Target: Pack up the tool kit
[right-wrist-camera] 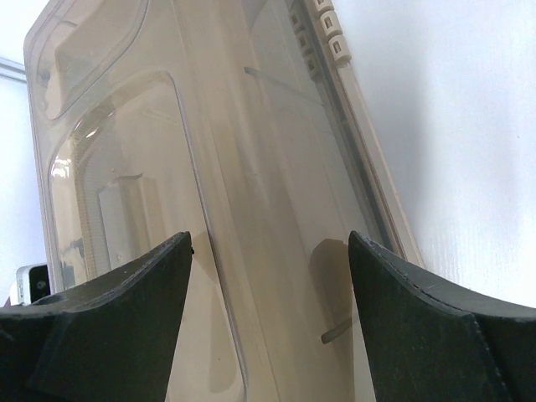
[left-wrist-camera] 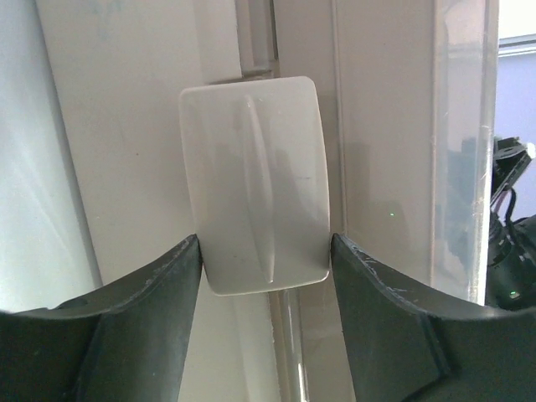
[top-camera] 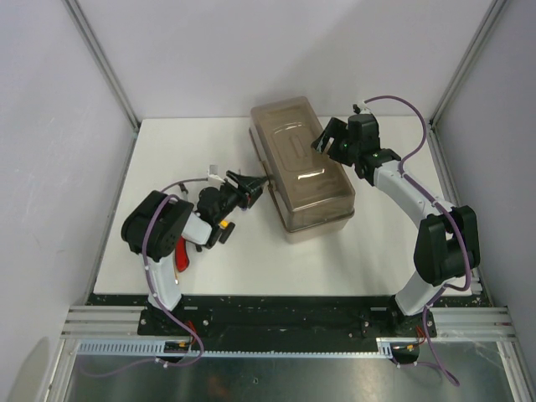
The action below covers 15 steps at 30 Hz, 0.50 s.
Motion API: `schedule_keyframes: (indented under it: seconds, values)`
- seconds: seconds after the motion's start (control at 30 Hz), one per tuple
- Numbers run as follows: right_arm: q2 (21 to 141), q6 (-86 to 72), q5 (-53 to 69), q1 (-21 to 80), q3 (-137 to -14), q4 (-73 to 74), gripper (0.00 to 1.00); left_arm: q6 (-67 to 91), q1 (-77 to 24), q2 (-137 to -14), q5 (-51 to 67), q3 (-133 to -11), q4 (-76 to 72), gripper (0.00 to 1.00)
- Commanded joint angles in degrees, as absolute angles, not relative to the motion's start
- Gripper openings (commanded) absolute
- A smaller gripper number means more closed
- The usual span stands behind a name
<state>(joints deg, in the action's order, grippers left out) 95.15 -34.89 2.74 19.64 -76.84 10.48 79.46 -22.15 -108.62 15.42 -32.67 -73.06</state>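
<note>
The beige toolbox (top-camera: pixel 322 219) with its translucent brownish lid (top-camera: pixel 297 163) lies shut mid-table. My left gripper (top-camera: pixel 256 185) is at the box's left long side. In the left wrist view its fingertips (left-wrist-camera: pixel 266 239) press on both sides of a pale latch (left-wrist-camera: pixel 255 167) on the box wall. My right gripper (top-camera: pixel 328 136) is holding the lid's far right edge; in the right wrist view (right-wrist-camera: pixel 270 239) the lid (right-wrist-camera: pixel 167 167) fills the gap between the jaws. A red-handled tool (top-camera: pixel 181 256) lies under my left arm.
The white table top (top-camera: pixel 184 151) is walled by grey panels and metal posts at the back corners. The hinge strip of the lid (right-wrist-camera: pixel 331 38) runs along the box's right side.
</note>
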Motion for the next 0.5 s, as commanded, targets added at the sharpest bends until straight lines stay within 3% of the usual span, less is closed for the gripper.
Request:
schedule_keyframes:
  seconds: [0.0, 0.07, 0.13, 0.47]
  values:
    - [97.8, -36.7, 14.9, 23.1, -75.3, 18.9, 0.77, 81.0, -23.3, -106.9, 19.5, -34.5, -96.1, 0.73]
    - [97.8, -36.6, 14.9, 23.0, -75.2, 18.8, 0.77, 79.5, -23.3, -106.8, 17.9, -32.7, -96.0, 0.88]
    - [97.7, -36.5, 14.9, 22.9, -75.2, 19.0, 0.77, 77.6, -23.2, -106.2, 15.6, -29.9, -95.9, 0.96]
    - [98.0, -36.3, 14.8, 23.0, -75.2, 19.2, 0.77, 75.2, -22.9, -105.4, 13.5, -27.9, -95.6, 0.99]
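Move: The tool box's latch sits between the left fingertips, its middle about 2 cm ahead, level in height and side. The tool box's middle is some 2 cm ahead and 9 cm right; the blue screwdriver lies about 4 cm back, 7 cm left and 11 cm below. From the right hand, on the lid's right edge, the box's middle is roughly 5 cm back, 4 cm left and 8 cm below. Left hand opens off the latch, drawing about 3 cm back, down and left; right hand nudges box left. ##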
